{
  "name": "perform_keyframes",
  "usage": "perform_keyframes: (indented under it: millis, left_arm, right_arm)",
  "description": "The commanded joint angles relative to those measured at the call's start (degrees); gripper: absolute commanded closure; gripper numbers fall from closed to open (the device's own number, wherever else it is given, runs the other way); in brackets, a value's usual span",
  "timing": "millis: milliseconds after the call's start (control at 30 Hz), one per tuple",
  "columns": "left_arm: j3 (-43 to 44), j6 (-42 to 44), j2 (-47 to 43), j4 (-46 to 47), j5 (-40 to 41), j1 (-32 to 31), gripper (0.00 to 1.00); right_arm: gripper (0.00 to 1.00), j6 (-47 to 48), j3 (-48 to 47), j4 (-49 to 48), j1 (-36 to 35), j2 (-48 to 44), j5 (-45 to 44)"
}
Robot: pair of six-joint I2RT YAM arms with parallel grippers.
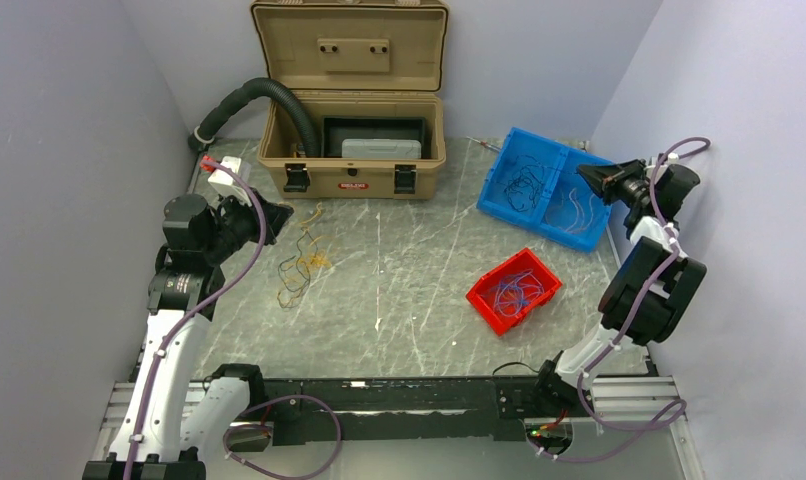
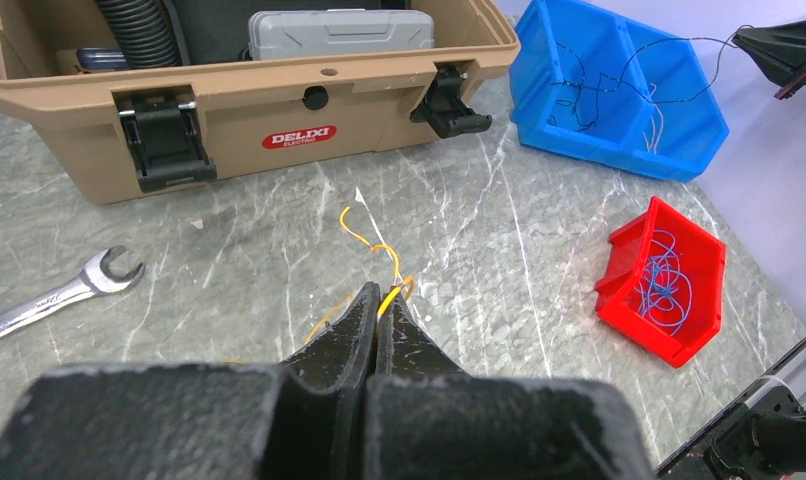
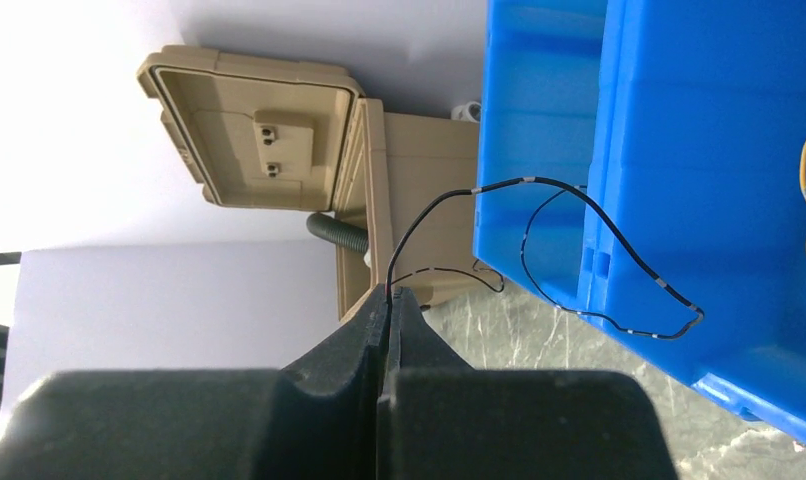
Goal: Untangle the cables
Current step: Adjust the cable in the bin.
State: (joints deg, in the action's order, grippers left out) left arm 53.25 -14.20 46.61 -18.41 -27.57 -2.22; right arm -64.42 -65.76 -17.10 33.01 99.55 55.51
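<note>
A loose tangle of yellow-orange and black cables [image 1: 301, 262] lies on the table's left part. My left gripper [image 2: 382, 292] is shut on a yellow-orange wire [image 2: 379, 248] that curls out from its tips; from above it [image 1: 279, 212] hovers just left of the tangle. My right gripper [image 3: 390, 290] is shut on a thin black wire [image 3: 539, 181] that loops up and trails into the blue bin [image 1: 509, 165]; it [image 1: 587, 175] hangs at that bin's right end. Black wires [image 1: 524, 185] lie in the bin's left compartment and pale ones in its right. Blue wires [image 1: 517, 290] fill the red bin [image 1: 484, 300].
An open tan toolbox [image 1: 351, 180] stands at the back, with a fat black hose [image 1: 249, 95] running into it. A silver wrench [image 2: 59, 292] lies on the table in front of the box's left side. Walls close in on both sides.
</note>
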Motion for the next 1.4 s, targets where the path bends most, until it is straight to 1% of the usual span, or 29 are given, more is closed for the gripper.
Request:
perform_keyframes:
  millis: [0, 33, 200, 367, 433, 500, 700, 833, 933, 1000, 1100, 1300, 1367]
  left_arm:
    - [1.3, 1.1, -0.3, 1.0, 0.0, 0.1, 1.0]
    - [1.4, 1.2, -0.3, 1.0, -0.1, 0.1, 1.0]
    - [1.5, 1.1, 0.0, 1.1, -0.4, 0.1, 1.0]
    - [1.4, 1.1, -0.2, 1.0, -0.3, 0.1, 1.0]
    - [1.5, 1.1, -0.1, 1.0, -0.2, 0.1, 1.0]
    - [1.6, 1.1, 0.0, 1.0, -0.3, 0.1, 1.0]
    - [1.3, 1.1, -0.3, 1.1, -0.2, 0.1, 1.0]
    - [1.6, 1.1, 0.0, 0.9, -0.3, 0.1, 1.0]
    - [1.4, 1.2, -0.1, 0.9, -0.3, 0.1, 1.0]
    - [1.3, 1.0, -0.3, 1.1, -0.2, 0.1, 1.0]
    - [1.3, 1.1, -0.2, 1.0, -0.4, 0.1, 1.0]
    - [1.3, 1.0, -0.2, 1.0, -0.5, 0.1, 1.0]
    - [1.3, 1.0, -0.1, 1.0, -0.5, 0.1, 1.0]
  right_arm:
    - [1.0, -3.8, 1.6, -9.1, 1.8, -4.2, -2.1]
    - [1.0, -2.6, 1.1, -8.6, 1.3, -4.4, -2.1]
    - [1.0, 5.6, -3.8, 0.3, -2.7, -5.3, -4.0]
    - [1.0, 6.3, -5.7, 0.6, -4.1, -6.4, -5.8]
    - [1.0, 8.0, -7.5, 4.0, -4.7, -6.0, -6.5]
    - [1.0, 10.0, -9.3, 7.0, -5.7, -5.3, -7.2]
    - [1.0, 13.2, -10.0, 9.4, -10.5, -2.3, -10.7]
    - [1.0, 16.1, -11.4, 11.7, -15.1, 1.2, -13.6]
    - [1.0, 18.0, -12.8, 13.7, -17.3, 4.9, -15.7]
    - [1.0, 20.7, -14.7, 17.6, -18.7, 7.2, -18.9]
    - [1.0, 25.8, -18.5, 24.8, -20.9, 10.7, -26.9]
    - [1.0, 34.8, -27.8, 37.3, -26.2, 18.1, -45.2]
    - [1.0, 36.4, -30.4, 39.8, -27.7, 20.9, -47.9]
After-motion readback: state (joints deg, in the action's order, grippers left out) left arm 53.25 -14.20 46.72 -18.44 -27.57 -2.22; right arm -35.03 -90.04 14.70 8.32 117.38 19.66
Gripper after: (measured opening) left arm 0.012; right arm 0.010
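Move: The black cable's heap in the blue bin's left compartment lies about 13 cm ahead of the right hand, 9 cm to its left and 20 cm below; that hand already pinches a length of this cable. The white cables in the bin's right compartment are some 8 cm ahead, 3 cm right and 20 cm below; the red bin is about 14 cm back, 14 cm left and 22 cm below. From the left hand, the black heap is roughly 30 cm ahead, 48 cm right and 28 cm below. The black cable, still pinched in the right hand's shut fingers, is first lifted about 5 cm as the hand starts left, then carried left and forward, some 10 cm each way in all, and lowered fast, ending 12 cm under its starting height, over the left compartment's heap. On the way down the wrist rolls its left side under by some 30 degrees and tips the fingers further down. ##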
